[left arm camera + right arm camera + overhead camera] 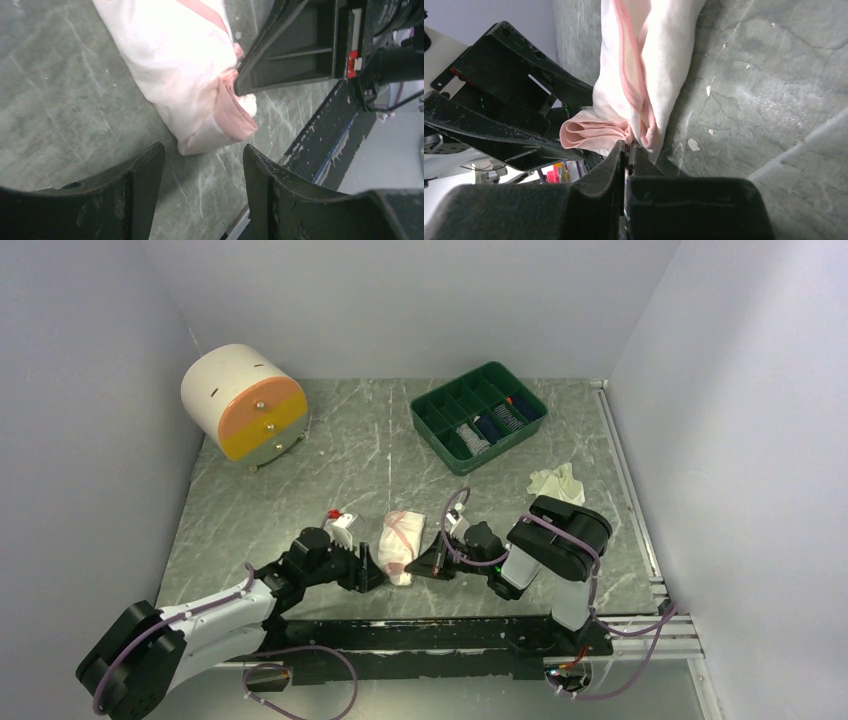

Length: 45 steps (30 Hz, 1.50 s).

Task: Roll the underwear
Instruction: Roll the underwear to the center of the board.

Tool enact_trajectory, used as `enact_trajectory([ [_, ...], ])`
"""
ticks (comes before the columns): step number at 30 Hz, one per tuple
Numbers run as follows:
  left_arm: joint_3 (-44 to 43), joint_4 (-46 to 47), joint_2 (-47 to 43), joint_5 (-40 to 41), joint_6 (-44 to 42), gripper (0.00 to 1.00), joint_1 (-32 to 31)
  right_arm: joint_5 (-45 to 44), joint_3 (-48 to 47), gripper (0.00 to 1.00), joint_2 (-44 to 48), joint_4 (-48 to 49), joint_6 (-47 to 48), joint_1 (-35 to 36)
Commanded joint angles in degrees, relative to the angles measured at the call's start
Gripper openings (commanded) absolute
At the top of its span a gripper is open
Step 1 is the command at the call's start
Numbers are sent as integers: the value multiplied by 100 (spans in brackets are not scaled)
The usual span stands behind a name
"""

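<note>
The white-and-pink underwear (400,545) lies as a loose roll on the table between my two grippers. Its near end, with the folded pink waistband (589,135), points at the table's front edge. My right gripper (629,146) is shut, its tips pinching that pink-edged end; the left wrist view shows it (295,50) biting into the waistband (232,112). My left gripper (204,165) stands open just short of the roll's near end (180,65), with only bare table between its fingers (150,175). A second, cream-white underwear (557,483) lies crumpled at the right.
A green divided tray (478,417) holding rolled items stands at the back right. A white cylinder with orange and yellow drawers (245,403) sits at the back left. The black front rail (420,635) runs just in front of both grippers.
</note>
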<state>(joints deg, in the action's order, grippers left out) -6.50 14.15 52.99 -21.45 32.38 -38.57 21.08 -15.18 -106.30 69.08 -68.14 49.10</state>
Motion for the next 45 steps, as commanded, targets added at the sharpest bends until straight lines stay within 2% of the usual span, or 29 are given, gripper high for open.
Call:
enact_trajectory([
  [1, -113, 304, -7, 545, 210, 65, -19, 102, -80, 0, -226, 325, -121, -54],
  [5, -101, 271, 133, 902, 338, 64, -18, 7, 6, 0, -292, 436, -295, -63],
  [9, -66, 694, 629, 680, 416, 60, -38, -173, 65, 3, -238, 433, -282, -67],
  [12, -103, 465, 861, 940, 457, 54, -60, -157, -19, 5, -207, 219, -219, -70],
  [13, -98, 377, 870, 1021, 494, 52, -63, -176, -8, 7, -200, 231, -236, -72],
  [19, 59, 225, 676, 1142, 716, 44, -71, -332, 87, 37, 190, 236, 31, -78],
  [21, 55, 195, 694, 1154, 736, 41, -80, -370, 93, 39, 511, 103, 378, -76],
  [23, 29, 182, 742, 1187, 742, 38, -93, -551, 49, 40, 897, -453, 775, -78],
  [25, 10, 234, 722, 1163, 741, 39, -129, -821, -200, 40, 1296, -1583, 1239, -78],
  [27, -105, 162, 747, 1123, 651, 40, -148, -1098, -404, 41, 1680, -2343, 1870, -62],
  [29, -235, 36, 816, 1077, 546, 41, -155, -1479, -428, 42, 2124, -2663, 2542, -12],
  [32, -345, 3, 922, 966, 449, 42, -164, -2028, -199, 44, 2962, -2358, 4031, 178],
  [34, -432, -101, 1020, 961, 438, 42, -175, -1731, -128, 45, 3255, -2203, 5642, 279],
  [37, -573, -233, 1228, 902, 445, 40, -176, -1029, -362, 45, 3334, -2765, 7706, 483],
  [40, -671, -373, 1350, 916, 520, 38, -177, -882, -713, 43, 3137, -3908, 9612, 978],
  [42, -738, -515, 1387, 997, 564, 37, -175, -1120, -776, 42, 2994, -4123, 10390, 1389],
  [45, -785, -646, 1376, 1069, 574, 38, -174, -1186, -790, 42, 2853, -3993, 10762, 1555],
])
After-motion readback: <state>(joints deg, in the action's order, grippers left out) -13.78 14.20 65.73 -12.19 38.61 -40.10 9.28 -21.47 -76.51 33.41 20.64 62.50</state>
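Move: The underwear lies as a narrow folded strip, its middle about 5 cm ahead of the left gripper, 4 cm to its right and 2 cm lower. Its near left corner is closer, some 3 cm ahead, 1 cm right and 1 cm lower. The right gripper's tips are roughly 5 cm to the right of the left gripper and 1 cm farther out, pinching the near end; from them the underwear's middle lies 5 cm ahead and 1 cm left, about level. Bring the left gripper forward about 3 cm, sinking slightly and turning a little counter-clockwise, and close its fingers partway on the near left corner of the underwear. Hold the right gripper there meanwhile, then open it, pull clear up and forward, and swing back and down to stop some 5 cm above its start, rolling about a quarter turn around its finger line. ##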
